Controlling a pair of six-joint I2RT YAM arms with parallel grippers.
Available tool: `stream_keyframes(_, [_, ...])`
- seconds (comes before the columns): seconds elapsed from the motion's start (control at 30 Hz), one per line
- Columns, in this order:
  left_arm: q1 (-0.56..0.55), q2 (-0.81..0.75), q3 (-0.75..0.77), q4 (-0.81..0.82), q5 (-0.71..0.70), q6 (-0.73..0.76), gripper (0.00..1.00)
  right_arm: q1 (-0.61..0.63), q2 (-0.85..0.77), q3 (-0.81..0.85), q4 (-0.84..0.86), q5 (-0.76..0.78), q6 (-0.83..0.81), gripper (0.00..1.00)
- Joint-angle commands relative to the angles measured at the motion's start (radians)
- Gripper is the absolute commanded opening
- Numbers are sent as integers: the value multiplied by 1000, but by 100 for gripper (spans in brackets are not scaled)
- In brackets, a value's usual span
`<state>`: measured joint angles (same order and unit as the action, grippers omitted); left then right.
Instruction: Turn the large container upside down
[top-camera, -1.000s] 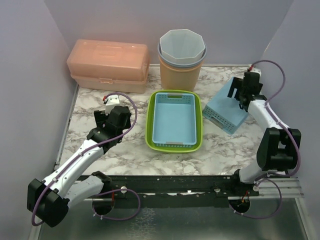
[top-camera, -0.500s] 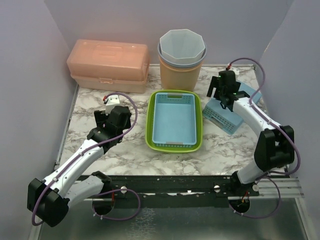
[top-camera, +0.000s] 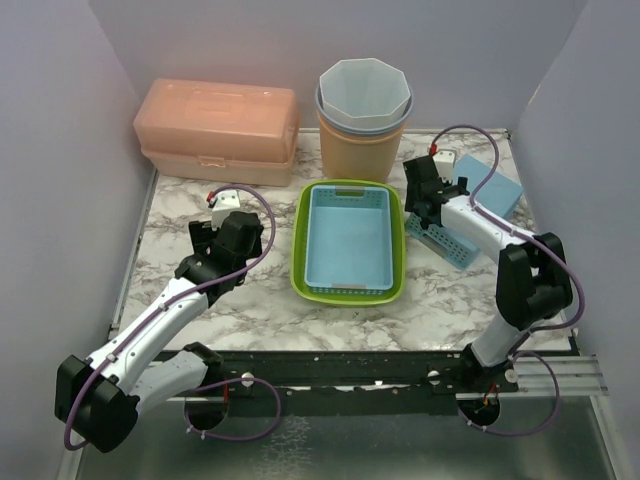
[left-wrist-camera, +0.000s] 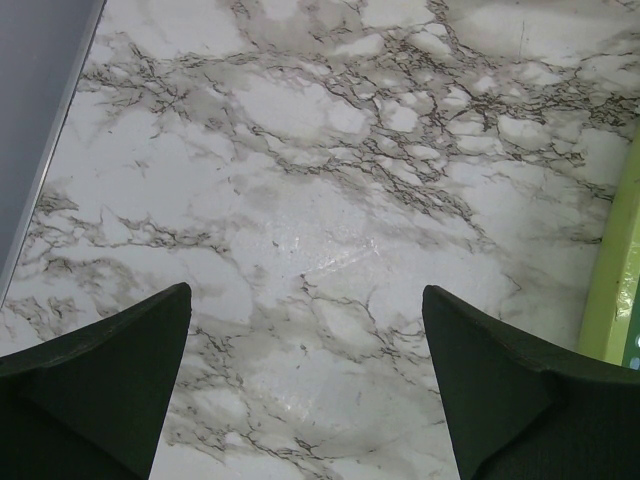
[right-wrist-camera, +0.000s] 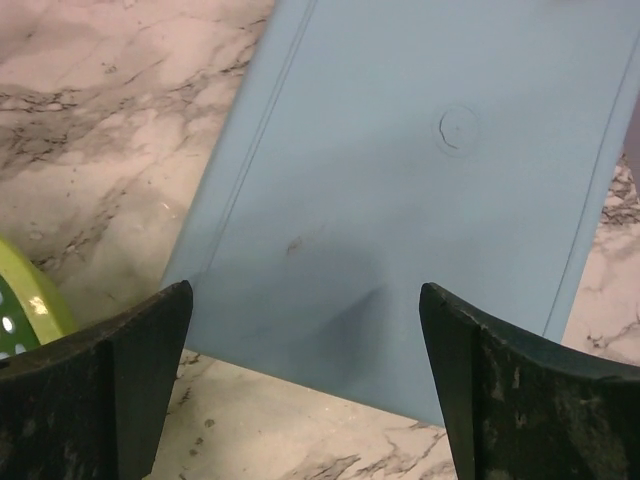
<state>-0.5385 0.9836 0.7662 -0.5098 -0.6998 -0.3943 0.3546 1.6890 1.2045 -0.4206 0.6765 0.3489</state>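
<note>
The large container (top-camera: 301, 250) is a lime-green basket standing upright at mid-table, with a light blue basket (top-camera: 348, 235) nested inside it. My right gripper (top-camera: 420, 210) hovers open just right of its far right corner, over the left end of an upturned light blue basket (top-camera: 492, 188). The right wrist view shows that basket's flat bottom (right-wrist-camera: 420, 170) between the open fingers of the right gripper (right-wrist-camera: 305, 290), and a bit of green rim (right-wrist-camera: 25, 300) at the left. My left gripper (top-camera: 205, 245) is open over bare marble, left of the green basket. In its wrist view the left gripper (left-wrist-camera: 305, 295) holds nothing.
A peach lidded box (top-camera: 218, 130) stands at the back left. Stacked bins (top-camera: 362, 115), orange under pale blue and white, stand at the back centre. Purple walls close in the left, back and right. The green rim (left-wrist-camera: 620, 280) edges the left wrist view.
My right arm has swung left, from the upturned blue basket's far right end to its left end beside the green basket. The left arm has not moved.
</note>
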Motion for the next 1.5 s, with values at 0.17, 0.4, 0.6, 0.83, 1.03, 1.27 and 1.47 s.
stream_keyframes(0.17, [4,5,-1,11,-4,9,99,27,-81,-175,-30,119,-12,95])
stream_keyframes(0.4, [5,10,1,11,5,10,99,26,-100,-91,37,-5,-4,96])
stream_keyframes(0.6, [5,-8,-4,11,-14,6,99,27,-18,-33,10,-67,16,95])
stream_keyframes(0.83, [4,-19,-5,11,-19,7,99,27,-49,-193,-53,61,118,95])
stream_keyframes(1.03, [5,-12,-5,12,1,11,99,27,-219,-325,-121,155,169,95])
stream_keyframes(1.27, [5,-18,-7,13,9,11,99,-19,-345,-376,-181,116,254,93])
stream_keyframes(1.47, [5,-25,-8,13,11,11,99,-66,-439,-344,-232,33,404,93])
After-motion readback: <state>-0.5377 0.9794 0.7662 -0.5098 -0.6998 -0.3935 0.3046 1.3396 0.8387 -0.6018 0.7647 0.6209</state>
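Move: The upside-down blue container has its middle about 11 cm to the right of the right hand, 3 cm ahead and 7 cm below; its near left corner is close by the left finger. The green tray, with the other blue container in it, is some 18 cm to this hand's left and 7 cm back; the bin stack rises about 13 cm ahead and 15 cm to the left. From the left hand the upside-down container is about 58 cm right and 12 cm ahead. The upside-down container is drawn by its near left corner, the right hand's left finger pushing it back and to the right. The hand first eases back about 3 cm and forward again with a slight rise, dips, then sweeps back and right, ending some 12 cm back and 6 cm right of its start as it turns clockwise about 15 degrees, fingers still wide open. ##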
